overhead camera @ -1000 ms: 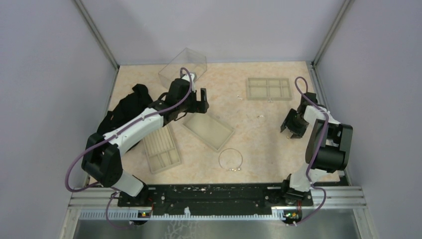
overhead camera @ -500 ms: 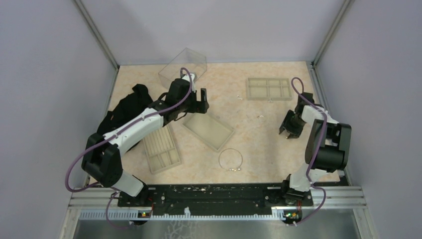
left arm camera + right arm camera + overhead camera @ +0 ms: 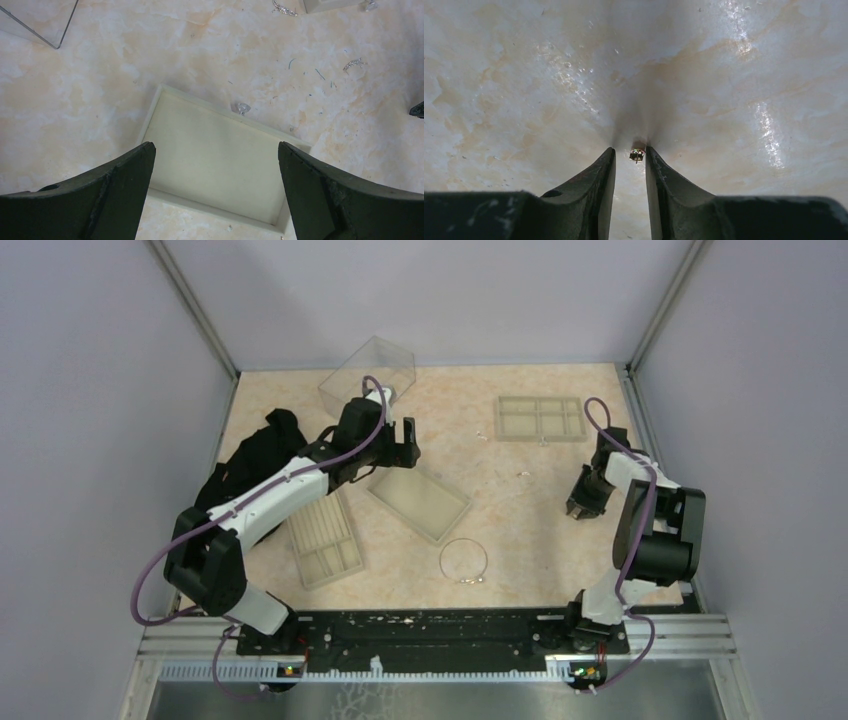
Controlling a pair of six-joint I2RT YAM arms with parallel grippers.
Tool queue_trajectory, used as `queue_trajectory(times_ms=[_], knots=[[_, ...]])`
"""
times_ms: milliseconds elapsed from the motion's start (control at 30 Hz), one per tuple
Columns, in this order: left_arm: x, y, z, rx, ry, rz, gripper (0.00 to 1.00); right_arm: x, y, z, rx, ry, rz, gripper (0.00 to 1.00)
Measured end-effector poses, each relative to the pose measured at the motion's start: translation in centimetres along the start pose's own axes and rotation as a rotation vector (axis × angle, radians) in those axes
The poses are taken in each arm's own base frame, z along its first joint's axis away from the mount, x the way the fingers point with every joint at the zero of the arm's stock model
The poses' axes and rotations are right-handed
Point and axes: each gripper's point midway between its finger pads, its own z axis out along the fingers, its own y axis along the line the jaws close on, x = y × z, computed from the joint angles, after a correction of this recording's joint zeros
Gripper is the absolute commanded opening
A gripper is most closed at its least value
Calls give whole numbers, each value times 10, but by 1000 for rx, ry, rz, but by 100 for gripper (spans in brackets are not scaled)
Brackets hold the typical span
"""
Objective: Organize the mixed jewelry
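Observation:
The thin silver wire hoop (image 3: 463,561) lies on the table near the front middle. My right gripper (image 3: 582,508) points down at the table on the right. In the right wrist view its fingers (image 3: 630,149) stand a narrow gap apart around a tiny gold stud (image 3: 637,155), which lies close to the right finger. My left gripper (image 3: 403,443) is wide open above a shallow beige tray (image 3: 419,502). In the left wrist view (image 3: 216,145) a tiny clear stone (image 3: 243,107) lies at the tray's far rim (image 3: 200,102), and small silver pieces (image 3: 354,63) lie beyond.
A beige compartmented tray (image 3: 540,418) sits at the back right. A ridged tray (image 3: 325,535) lies at the front left beside a black cloth (image 3: 245,455). A clear plastic box (image 3: 367,373) stands at the back left. Tiny pieces (image 3: 521,475) lie between the trays.
My right gripper has swung a little toward the table's right side and closed in over the stud. The left arm has not moved.

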Motion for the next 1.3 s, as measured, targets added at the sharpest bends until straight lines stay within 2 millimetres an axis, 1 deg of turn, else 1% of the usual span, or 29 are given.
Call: queue_trajectory(times_ms=[133, 233, 300, 500, 1000, 1133, 1233, 1300], knots=[[0, 0, 0, 1, 1, 0, 99, 0, -2, 0, 12, -2, 4, 24], [0, -1, 0, 4, 1, 0, 99, 0, -3, 1, 19, -3, 3, 18], [0, -1, 0, 4, 1, 0, 99, 0, -5, 1, 25, -5, 3, 17], [0, -1, 0, 6, 2, 0, 99, 0, -6, 0, 34, -8, 4, 7], [1, -1, 0, 6, 2, 0, 99, 5, -2, -4, 12, 2, 1, 2], [0, 0, -1, 1, -1, 0, 99, 2, 8, -11, -12, 3, -12, 2], [-2, 0, -2, 0, -5, 1, 99, -12, 27, -23, -43, -35, -40, 2], [-2, 0, -2, 0, -6, 2, 99, -27, 41, -33, -75, -75, -56, 2]])
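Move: Right between the right hand's fingertips lies the small gold earring, about 1 cm below the hand point. The compartment organizer stands some 28 cm ahead and 8 cm to the left of this hand, a clear crystal earring about 22 cm ahead and 8 cm left, and a silver chain roughly 11 cm ahead and 14 cm left. From the left hand, the gold earring is about 47 cm to the right, 9 cm back and 16 cm below. Closing from about a third open, the right hand's fingers pinch the gold earring while the hand stays nearly in place, easing only about half a centimetre back and right. After a short hold the right hand lifts about 4 cm and swings forward some 4 cm and a little left, towards the organizer, keeping its pinch. ##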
